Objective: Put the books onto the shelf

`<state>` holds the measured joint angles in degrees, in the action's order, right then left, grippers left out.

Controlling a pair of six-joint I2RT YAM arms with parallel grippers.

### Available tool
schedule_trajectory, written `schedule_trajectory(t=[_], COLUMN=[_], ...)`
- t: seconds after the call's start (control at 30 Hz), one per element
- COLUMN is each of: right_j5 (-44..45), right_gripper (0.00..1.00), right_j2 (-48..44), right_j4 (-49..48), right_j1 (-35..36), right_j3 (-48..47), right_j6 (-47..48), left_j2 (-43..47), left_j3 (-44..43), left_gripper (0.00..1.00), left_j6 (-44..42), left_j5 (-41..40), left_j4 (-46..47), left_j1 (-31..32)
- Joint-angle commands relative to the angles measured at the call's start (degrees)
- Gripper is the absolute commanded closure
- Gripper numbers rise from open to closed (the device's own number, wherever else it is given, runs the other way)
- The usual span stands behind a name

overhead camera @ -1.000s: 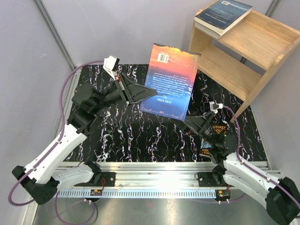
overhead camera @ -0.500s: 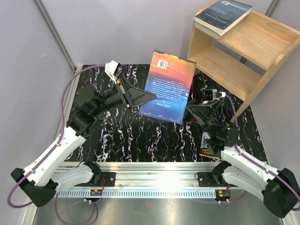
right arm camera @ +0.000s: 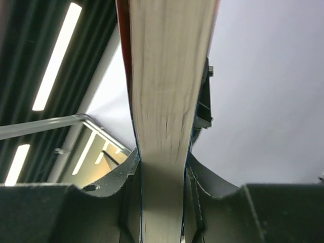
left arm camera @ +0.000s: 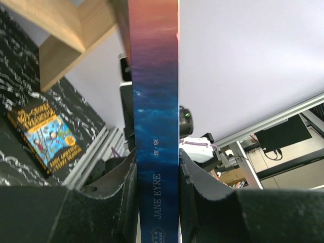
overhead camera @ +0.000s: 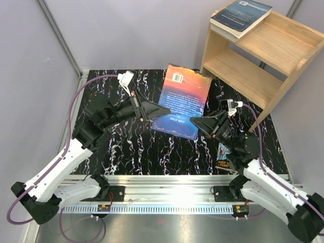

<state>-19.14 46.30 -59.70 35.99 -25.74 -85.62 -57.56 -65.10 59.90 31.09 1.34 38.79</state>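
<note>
A blue and orange "Jane Eyre" book (overhead camera: 179,101) hangs tilted above the black marbled table, back cover up. My left gripper (overhead camera: 161,107) is shut on its spine (left arm camera: 154,126) from the left. My right gripper (overhead camera: 195,121) is shut on the page edge (right arm camera: 164,76) at the lower right corner. A dark blue-grey book (overhead camera: 242,15) lies on top of the wooden shelf (overhead camera: 263,55) at the back right. A blue-yellow "Treehouse" book (overhead camera: 223,154) lies flat on the table beside the right arm, also seen in the left wrist view (left arm camera: 45,134).
The shelf's two tiers open towards the table, and its corner (left arm camera: 66,30) shows behind the held book. Grey walls close in the left and back sides. A metal rail (overhead camera: 167,182) runs along the near edge.
The held book has come down and tilted flatter. My right gripper swung up to its lower right corner and closed on the page edge. The left grip is unchanged.
</note>
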Motion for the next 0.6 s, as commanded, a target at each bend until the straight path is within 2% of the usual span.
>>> schedule_trajectory(t=[0.0, 0.07, 0.17, 0.2, 0.23, 0.27, 0.3, 0.33, 0.4, 0.43, 0.5, 0.57], right_j5=[-2.31, -1.35, 1.46, 2.77, 6.53, 8.83, 11.38, 16.19, 21.39, 26.82, 31.24, 36.87], right_gripper=[0.91, 1.0, 1.0, 1.0, 1.0, 1.0, 1.0, 1.0, 1.0, 1.0, 1.0, 1.0], right_j2=[-8.92, -11.57, -16.32, -18.51, -19.4, -20.02, -20.72, -20.9, -20.03, -19.5, -16.97, -15.03], right_j4=[8.42, 17.92, 29.17, 33.03, 43.6, 49.36, 54.9, 64.96, 72.67, 79.76, 84.9, 90.01], right_j1=[0.31, 0.31, 0.31, 0.31, 0.31, 0.22, 0.31, 0.31, 0.31, 0.31, 0.14, 0.31], right_j3=[-4.58, -4.76, -5.37, -5.9, -8.25, -9.67, -11.16, -13.79, -16.0, -18.62, -21.27, -25.14], right_j6=[7.65, 10.72, 14.42, 15.56, 16.97, 19.77, 20.93, 21.98, 24.88, 25.68, 28.75, 31.12], left_j2=[1.75, 1.75, 1.31, 1.22, 1.31, 1.22, 1.4, 1.83, 2.62, 3.59, 4.73, 6.32], left_j3=[-1.96, -2.05, -1.61, -1.35, -1.17, -0.91, -0.9, -0.82, -0.21, 0.32, 2.42, 4.18], left_gripper=[1.0, 1.0, 1.0, 0.96, 0.89, 0.73, 0.62, 0.51, 0.32, 0.27, 0.16, 0.12], left_j6=[-6.46, -7.43, -8.74, -9.18, -10.49, -11.46, -12.69, -15.31, -17.79, -19.45, -20.87, -22.01], left_j5=[-4.81, -5.34, -5.95, -6.3, -7.0, -8.92, -10.16, -11.91, -17.89, -19.56, -23.43, -25.45], left_j4=[-0.81, -1.17, -2.75, -3.71, -4.76, -6.08, -9.4, -11.34, -17.48, -18.82, -21.28, -22.26], left_j1=[-1.08, -0.91, -0.99, -0.99, -0.99, -0.99, -0.99, -0.99, -0.91, -0.99, -0.9, -0.91])
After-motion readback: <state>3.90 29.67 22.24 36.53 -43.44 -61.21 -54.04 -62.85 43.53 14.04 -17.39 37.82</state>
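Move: Both hands already pinch the Jane Eyre book. Its middle lies about 5 cm right and 3 cm ahead of the left hand, and 5 cm left and 6 cm ahead of the right. The blue book on the shelf's top board is some 34 cm ahead and 21 cm right of the right hand, at much the same height. The treehouse book lies on the table about 22 cm to the right and 40 cm below, level fore-and-aft. Down and to the right goes the right hand, sinking some 11 cm, with its grip on the book's page side kept; it turns over 50 degrees, fingers swinging from up-and-left to forward-left, just below level. The left hand first sinks with the book, still pinching the spine, then opens wide and comes free, dropping further while pulling away left and forward. ##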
